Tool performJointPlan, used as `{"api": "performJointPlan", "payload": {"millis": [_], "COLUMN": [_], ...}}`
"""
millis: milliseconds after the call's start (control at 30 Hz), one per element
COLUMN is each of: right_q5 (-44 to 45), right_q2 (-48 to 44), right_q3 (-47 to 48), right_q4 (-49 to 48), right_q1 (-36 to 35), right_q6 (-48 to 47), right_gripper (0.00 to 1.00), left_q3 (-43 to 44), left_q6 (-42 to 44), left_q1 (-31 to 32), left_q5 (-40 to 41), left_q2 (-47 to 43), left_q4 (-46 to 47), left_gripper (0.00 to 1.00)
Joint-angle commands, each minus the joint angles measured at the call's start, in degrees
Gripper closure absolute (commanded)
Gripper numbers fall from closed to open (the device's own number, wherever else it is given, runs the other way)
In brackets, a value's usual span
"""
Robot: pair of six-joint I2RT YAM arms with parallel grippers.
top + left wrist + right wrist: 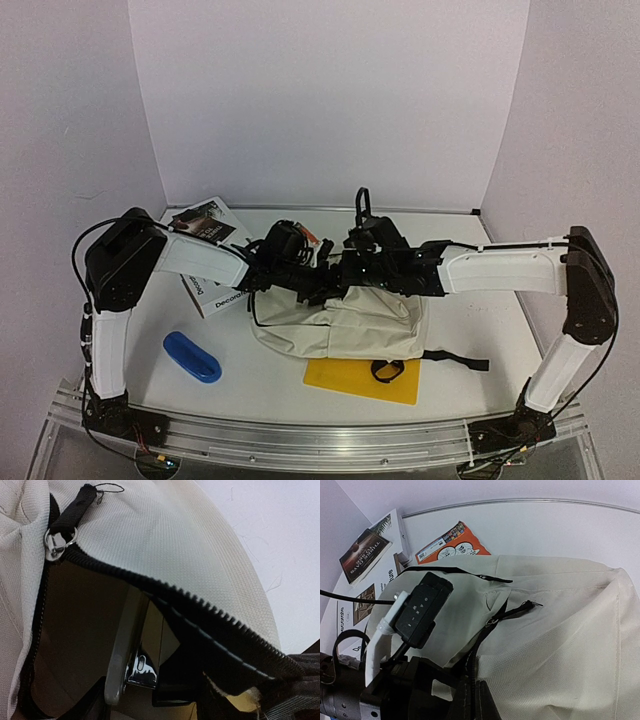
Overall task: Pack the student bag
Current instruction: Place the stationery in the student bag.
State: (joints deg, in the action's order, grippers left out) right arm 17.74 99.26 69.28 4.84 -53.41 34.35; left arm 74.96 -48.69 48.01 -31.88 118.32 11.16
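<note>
The cream student bag [340,320] lies in the middle of the table with its black zipper open. My right gripper [347,272] is shut on the zippered edge of the opening [476,700] and holds it up. The zipper pull [492,621] hangs just beyond it. My left gripper [298,275] reaches into the dark opening [168,700]. A grey piece with a chrome clip [142,667] stands between dark shapes there. Whether the jaws touch it is lost in shadow. The bag's cream cloth [165,535] and the zipper pull [60,539] fill the rest of the left wrist view.
Books [210,225] lie at the back left, and an orange packet [452,542] lies behind the bag. A blue object [192,357] sits front left. A yellow flat sheet [350,380] pokes out under the bag's near side. A black strap [455,360] trails right.
</note>
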Motion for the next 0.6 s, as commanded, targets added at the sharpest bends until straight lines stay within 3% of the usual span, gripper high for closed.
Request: {"api": "performJointPlan", "payload": {"millis": [0, 233, 567], "right_q5": [0.1, 0.9, 1.0], "right_q2": [-1.3, -2.2, -2.6], "right_q3": [4.0, 3.5, 2.8], "right_q4": [-6.5, -6.5, -6.5], "right_q1": [-0.7, -0.7, -0.7], "right_q6": [0.3, 0.3, 0.3], "right_gripper": [1.0, 1.0, 1.0], "left_q3": [2.5, 0.8, -2.6], "left_q6": [-0.7, 5.7, 8.5], "left_q1": [1.2, 1.2, 1.2], "left_q5": [-1.8, 5.2, 10.4], "left_q2": [0.5, -4.7, -9.1], "left_q4": [4.0, -3.6, -6.9], "left_gripper": [0.42, 0.21, 0.15]}}
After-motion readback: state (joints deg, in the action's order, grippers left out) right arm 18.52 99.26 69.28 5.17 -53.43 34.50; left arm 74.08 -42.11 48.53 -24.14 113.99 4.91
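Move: Right at the left hand's fingers, the stapler is inside the open zip mouth of the bag, its middle about 4 cm farther right and 2 cm below the hand. The orange book lies some 11 cm ahead and 8 cm left of that hand, the white book about 23 cm left and 2 cm ahead, both roughly 9 cm lower. Seen from the right hand, the stapler is about 3 cm back, 4 cm left and 8 cm down. Opening its fingers from about half to over four fifths wide, the left hand lets go of the stapler inside the bag, then starts easing back out to its left by some 1.5 cm, rising slightly as its fingers tilt a little less steeply. The right hand holds still, closed on the zip edge to keep the mouth open. ##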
